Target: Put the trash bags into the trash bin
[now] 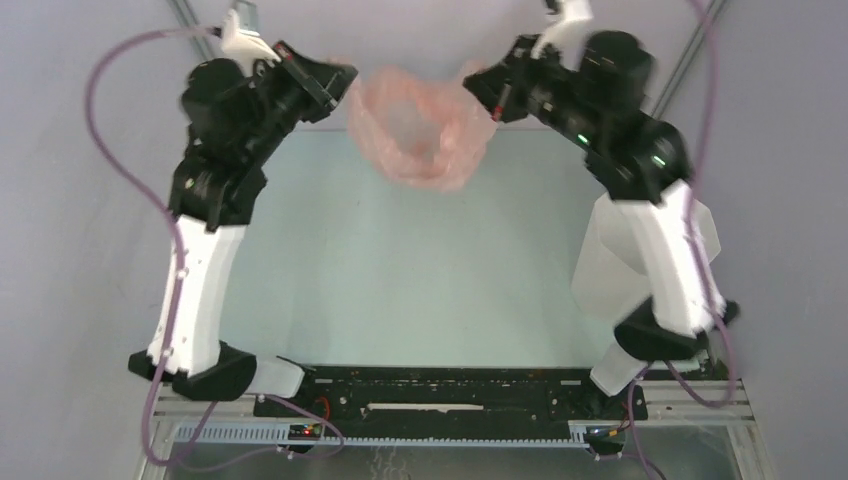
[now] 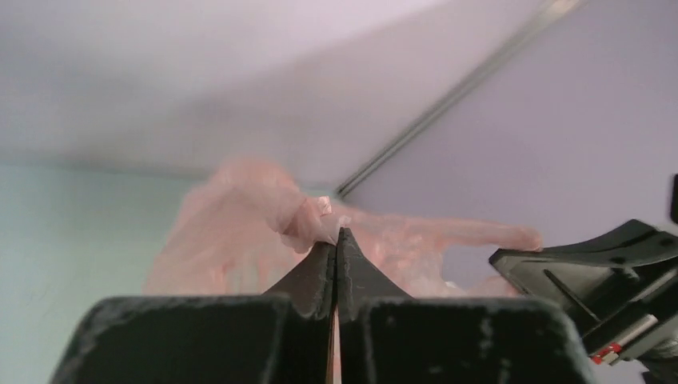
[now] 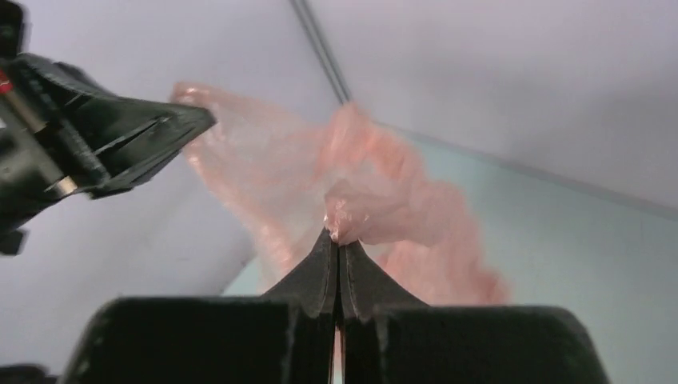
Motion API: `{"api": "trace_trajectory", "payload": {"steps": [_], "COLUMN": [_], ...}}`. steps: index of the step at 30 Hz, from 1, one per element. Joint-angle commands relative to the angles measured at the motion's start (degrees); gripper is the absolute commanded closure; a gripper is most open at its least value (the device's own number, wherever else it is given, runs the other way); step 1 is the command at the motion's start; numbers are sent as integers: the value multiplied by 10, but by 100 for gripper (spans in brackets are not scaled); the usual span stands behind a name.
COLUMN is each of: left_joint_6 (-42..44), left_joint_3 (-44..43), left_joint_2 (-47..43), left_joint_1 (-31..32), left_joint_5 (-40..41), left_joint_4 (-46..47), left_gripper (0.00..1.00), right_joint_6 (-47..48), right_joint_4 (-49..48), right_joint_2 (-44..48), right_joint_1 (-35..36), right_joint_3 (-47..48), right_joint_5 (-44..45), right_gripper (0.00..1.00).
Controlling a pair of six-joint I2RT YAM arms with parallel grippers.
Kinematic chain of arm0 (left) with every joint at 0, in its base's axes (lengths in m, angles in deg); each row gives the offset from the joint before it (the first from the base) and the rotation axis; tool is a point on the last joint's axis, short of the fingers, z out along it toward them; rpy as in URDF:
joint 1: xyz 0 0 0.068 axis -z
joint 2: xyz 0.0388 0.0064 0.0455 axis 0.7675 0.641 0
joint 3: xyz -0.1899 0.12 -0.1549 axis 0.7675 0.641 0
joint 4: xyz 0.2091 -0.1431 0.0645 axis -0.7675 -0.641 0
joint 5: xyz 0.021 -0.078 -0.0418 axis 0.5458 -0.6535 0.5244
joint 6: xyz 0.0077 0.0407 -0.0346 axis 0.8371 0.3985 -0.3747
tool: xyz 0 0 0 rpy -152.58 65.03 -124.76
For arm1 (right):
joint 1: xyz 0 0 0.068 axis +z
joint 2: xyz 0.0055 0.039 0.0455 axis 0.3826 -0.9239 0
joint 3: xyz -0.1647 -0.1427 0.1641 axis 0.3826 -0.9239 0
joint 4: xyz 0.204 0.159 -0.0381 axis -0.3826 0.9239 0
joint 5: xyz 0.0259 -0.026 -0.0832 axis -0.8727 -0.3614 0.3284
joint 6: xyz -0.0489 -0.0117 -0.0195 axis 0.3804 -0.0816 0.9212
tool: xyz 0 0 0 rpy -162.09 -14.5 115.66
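Note:
The pale-pink translucent trash bag (image 1: pixel 420 125) hangs stretched open between both grippers, high above the far end of the table. My left gripper (image 1: pixel 345 78) is shut on the bag's left edge; in the left wrist view the film (image 2: pixel 264 224) bunches at my closed fingertips (image 2: pixel 337 238). My right gripper (image 1: pixel 475 85) is shut on the bag's right edge; in the right wrist view the film (image 3: pixel 400 200) bunches at its tips (image 3: pixel 336 234). The translucent white trash bin (image 1: pixel 615 265) stands at the right, partly hidden behind my right arm.
The pale green table top (image 1: pixel 400 270) lies below the bag. The right gripper's body (image 2: pixel 608 272) shows in the left wrist view, and the left gripper's body (image 3: pixel 88 136) in the right wrist view. A metal frame rail (image 1: pixel 450 385) runs along the near edge.

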Motion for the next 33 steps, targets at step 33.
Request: {"api": "trace_trajectory", "payload": {"steps": [33], "left_joint_6": [76], "left_joint_3": [341], "left_joint_2": [-220], "left_joint_1": [91], "left_joint_5": [179], "left_joint_4": [8], "left_gripper": [100], "right_joint_6": [143], "right_joint_4": [-355], "right_joint_2": [329], "right_joint_1": [135], "right_joint_3": [-661], "right_joint_5": [92], "right_gripper": [100]}}
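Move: Each hand already pinches one side of the pink trash bag by its edge; the middle of the bag lies some 9 cm to the right of the left hand and 9 cm to the left of the right hand, about level fore and aft and roughly 10 cm below them. The trash bin stands about 32 cm to the right of the right hand, some 2 cm nearer the base, its middle around 36 cm lower, which puts it about 50 cm to the right of the left hand. Both hands keep their shut pinch on the bag and flap it together: from up high they draw back while rising a little, then whip down towards the table to about 45 cm below the start, ending farther back than they began, with the fingers tipping down some 50 degrees. Without stopping there, they swing forward and up again to slightly above the starting height and then pull back towards the base, finishing roughly 10 cm behind where they began with the fingertips tilted up about 20 degrees, and the right hand also turned somewhat counter-clockwise. ##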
